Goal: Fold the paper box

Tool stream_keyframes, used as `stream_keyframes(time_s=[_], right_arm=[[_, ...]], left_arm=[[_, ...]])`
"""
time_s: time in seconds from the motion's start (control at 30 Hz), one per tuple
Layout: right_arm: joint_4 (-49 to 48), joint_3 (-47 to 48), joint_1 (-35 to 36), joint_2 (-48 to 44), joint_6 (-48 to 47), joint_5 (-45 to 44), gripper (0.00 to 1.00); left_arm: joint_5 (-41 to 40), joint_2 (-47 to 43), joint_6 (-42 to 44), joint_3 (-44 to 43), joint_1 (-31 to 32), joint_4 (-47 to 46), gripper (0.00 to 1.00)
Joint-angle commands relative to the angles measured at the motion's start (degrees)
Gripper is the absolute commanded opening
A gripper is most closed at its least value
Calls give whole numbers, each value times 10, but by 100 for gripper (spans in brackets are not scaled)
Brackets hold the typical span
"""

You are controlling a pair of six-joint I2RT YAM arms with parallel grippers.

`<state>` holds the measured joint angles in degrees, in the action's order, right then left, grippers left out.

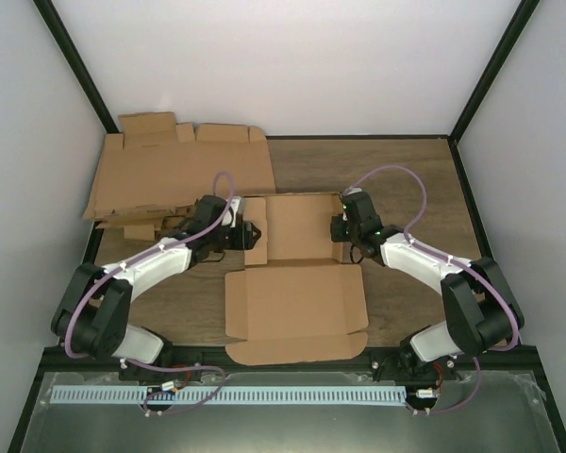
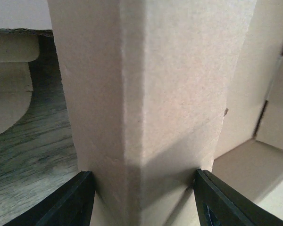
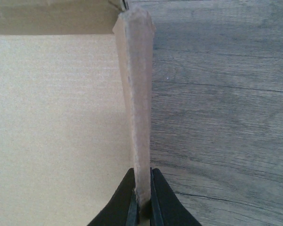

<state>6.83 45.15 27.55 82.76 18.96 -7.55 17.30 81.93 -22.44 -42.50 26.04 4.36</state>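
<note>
The paper box point(image 1: 297, 283) lies partly folded at the table's middle, its lid panel flat toward me and its side walls raised. My left gripper point(image 1: 252, 234) is at the box's left wall. In the left wrist view a creased, bent wall point(image 2: 146, 94) fills the gap, and both black fingers point(image 2: 73, 202) stand apart at its sides, so the left gripper point(image 2: 144, 202) is part open. My right gripper point(image 1: 338, 226) is at the right wall. The right wrist view shows this gripper point(image 3: 142, 207) pinched shut on the thin upright wall edge point(image 3: 139, 94).
A pile of flat brown cardboard blanks point(image 1: 179, 175) lies at the back left, just behind the left arm. Bare wooden tabletop point(image 3: 221, 117) lies to the right of the box. A white slotted strip point(image 1: 236, 394) runs along the near edge by the arm bases.
</note>
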Motion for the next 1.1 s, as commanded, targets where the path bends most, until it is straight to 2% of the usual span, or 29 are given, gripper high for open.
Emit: stream_keyframes(time_s=[0.0, 0.17, 0.23, 0.27, 0.37, 0.4, 0.6, 0.8, 0.93, 1.07], right_arm=[[29, 7, -1, 0, 6, 6, 1], [32, 6, -1, -3, 4, 2, 1], [33, 5, -1, -4, 4, 1, 1], [32, 4, -1, -4, 4, 0, 1], [32, 5, -1, -4, 5, 2, 1], [32, 5, -1, -4, 5, 2, 1], [31, 6, -1, -5, 10, 7, 1], [38, 9, -1, -12, 24, 28, 1], [65, 16, 0, -12, 68, 27, 1], [97, 26, 13, -9, 114, -15, 1]], left_arm=[[-128, 24, -9, -33, 33, 70, 60], [-172, 33, -17, -52, 42, 99, 63], [-172, 36, -15, -54, 42, 99, 60], [-177, 42, -16, -55, 42, 101, 55], [-195, 56, -15, -66, 41, 116, 30], [-199, 59, -16, -70, 42, 121, 25], [-225, 67, -35, -83, 48, 124, 21], [-298, 110, -45, -135, 60, 177, 4], [-373, 149, -53, -178, 74, 231, 4], [-452, 170, -67, -205, 90, 268, 4]])
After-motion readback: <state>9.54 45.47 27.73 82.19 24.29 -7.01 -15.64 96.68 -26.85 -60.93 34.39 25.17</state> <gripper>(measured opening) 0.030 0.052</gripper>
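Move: The box's left wall, with its loose top strip leaning inward between the open left fingers, has its middle about 2 cm to that hand's left, 1 cm ahead and 4 cm lower. The box's right wall stands about 17 cm to the hand's right and 1 cm ahead, the near panel some 16 cm back and 8 cm right, and the cardboard stack about 15 cm ahead and 14 cm left. From the right hand, the left wall lies some 18 cm left, level fore and aft, 4 cm down. Downward about 3 cm and a little to the left, the left hand sinks over the box's left wall, its fingers swinging some 30 degrees from pointing rightward to pointing nearly down. They close until they pinch the folded-over strip and wall together, while the hand works forward about 3.5 cm in all along the wall. The right hand keeps its pinch on the right wall, nearly still. ##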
